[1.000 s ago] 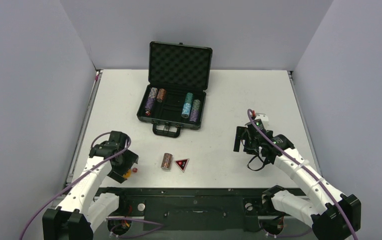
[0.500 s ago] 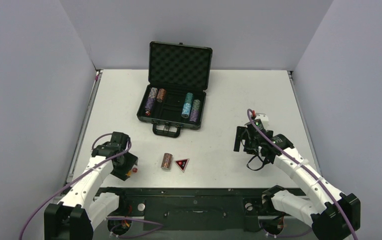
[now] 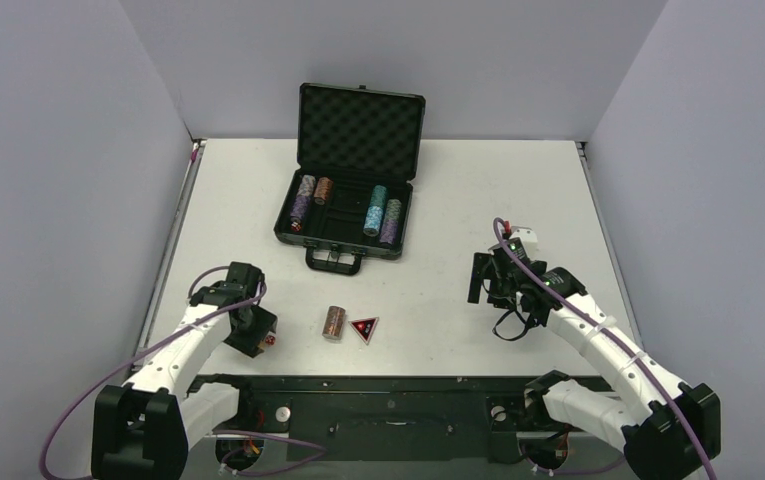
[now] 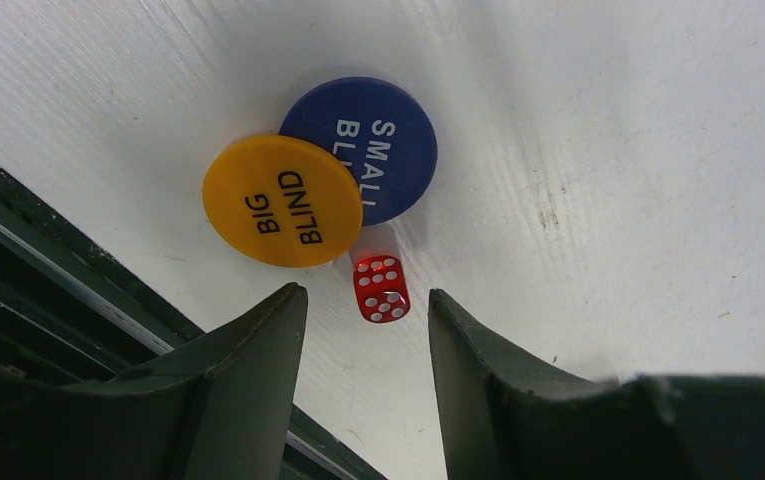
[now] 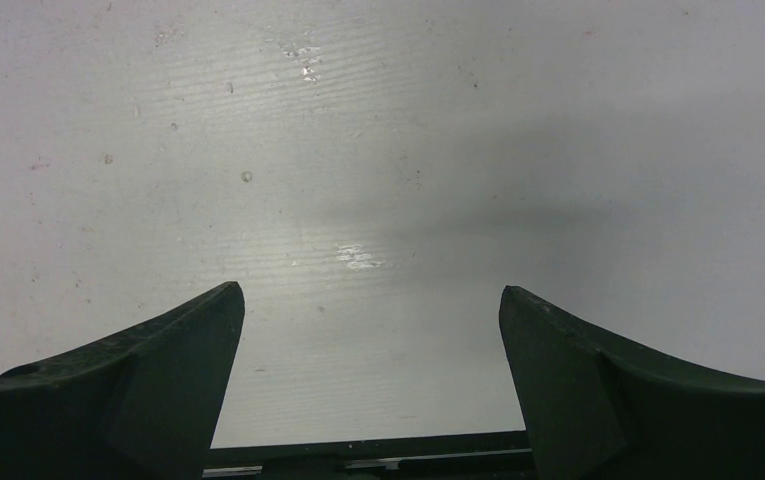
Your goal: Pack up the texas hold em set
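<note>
The open black briefcase (image 3: 361,132) stands at the back, with purple (image 3: 300,207), brown (image 3: 323,190) and teal (image 3: 375,212) chip stacks in its tray. A brown chip stack (image 3: 334,322) lies on its side on the table beside the black-red triangle (image 3: 364,327). A small red die (image 4: 381,289) rests against the yellow disc (image 4: 282,200), which overlaps the blue disc (image 4: 383,140). My left gripper (image 4: 367,292) is open low over the table, the die just past its fingertips and untouched. My right gripper (image 5: 371,290) is wide open over bare table.
The table's near edge and the black base rail (image 3: 358,385) run close to the left gripper. Grey walls enclose the left, back and right sides. The case handle (image 3: 334,261) points toward the arms.
The left gripper's jaws have narrowed and the arm has shifted slightly right toward the die. The right arm has stayed still.
</note>
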{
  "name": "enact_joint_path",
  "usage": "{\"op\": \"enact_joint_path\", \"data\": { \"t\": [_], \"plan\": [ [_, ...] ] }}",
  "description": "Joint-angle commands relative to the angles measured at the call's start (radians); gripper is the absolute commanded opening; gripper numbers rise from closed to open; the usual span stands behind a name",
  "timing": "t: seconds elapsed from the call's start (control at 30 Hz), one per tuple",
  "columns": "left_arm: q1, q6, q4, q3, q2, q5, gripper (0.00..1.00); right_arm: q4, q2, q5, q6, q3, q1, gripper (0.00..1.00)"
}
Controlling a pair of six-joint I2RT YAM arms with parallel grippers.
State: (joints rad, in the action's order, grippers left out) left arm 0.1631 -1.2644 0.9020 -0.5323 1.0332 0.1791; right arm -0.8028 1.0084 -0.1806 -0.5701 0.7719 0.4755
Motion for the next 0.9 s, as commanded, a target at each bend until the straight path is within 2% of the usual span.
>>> {"op": "enact_joint_path", "data": {
  "t": [0.0, 0.3, 0.7, 0.77, 0.83, 0.87],
  "plan": [
    [0.004, -0.008, -0.029, -0.003, 0.002, 0.019, 0.45, 0.01, -0.002, -0.038, -0.013, 0.0, 0.009, 0.94],
    [0.004, -0.013, -0.059, 0.018, 0.019, -0.004, 0.4, 0.01, -0.01, -0.043, -0.013, 0.0, 0.009, 0.94],
    [0.005, -0.011, -0.075, 0.039, 0.012, -0.005, 0.29, 0.011, -0.02, -0.046, -0.016, -0.003, 0.01, 0.94],
    [0.005, -0.006, -0.079, 0.042, 0.012, -0.003, 0.23, 0.011, -0.022, -0.046, -0.014, -0.003, 0.009, 0.94],
    [0.005, 0.009, -0.091, 0.044, 0.011, -0.008, 0.02, 0.012, -0.022, -0.045, -0.014, -0.003, 0.009, 0.94],
    [0.006, 0.018, -0.095, 0.044, 0.01, -0.012, 0.0, 0.011, -0.021, -0.046, -0.013, -0.003, 0.009, 0.94]
  ]
}}
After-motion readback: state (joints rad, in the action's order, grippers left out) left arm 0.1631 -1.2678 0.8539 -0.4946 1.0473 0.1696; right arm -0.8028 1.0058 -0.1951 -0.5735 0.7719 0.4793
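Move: The last red die lies just under the left hand's open fingertips, about 1 cm below the hand point and practically centred. The yellow BIG BLIND button is some 4 cm to its left and level with it, and the blue SMALL BLIND button 4 cm left and 3 cm farther out. The remaining chip roll stands about 13 cm right and 4 cm ahead of the left hand. From the idle right hand, the die is roughly 46 cm left, 5 cm back and 9 cm below. The left fingers close on the red die and pinch it between their tips, having started about half open on either side without gripping. Meanwhile the left hand sinks about 1 cm straight down to the die with its wrist unturned, then holds still while the fingers shut the last bit quickly. ##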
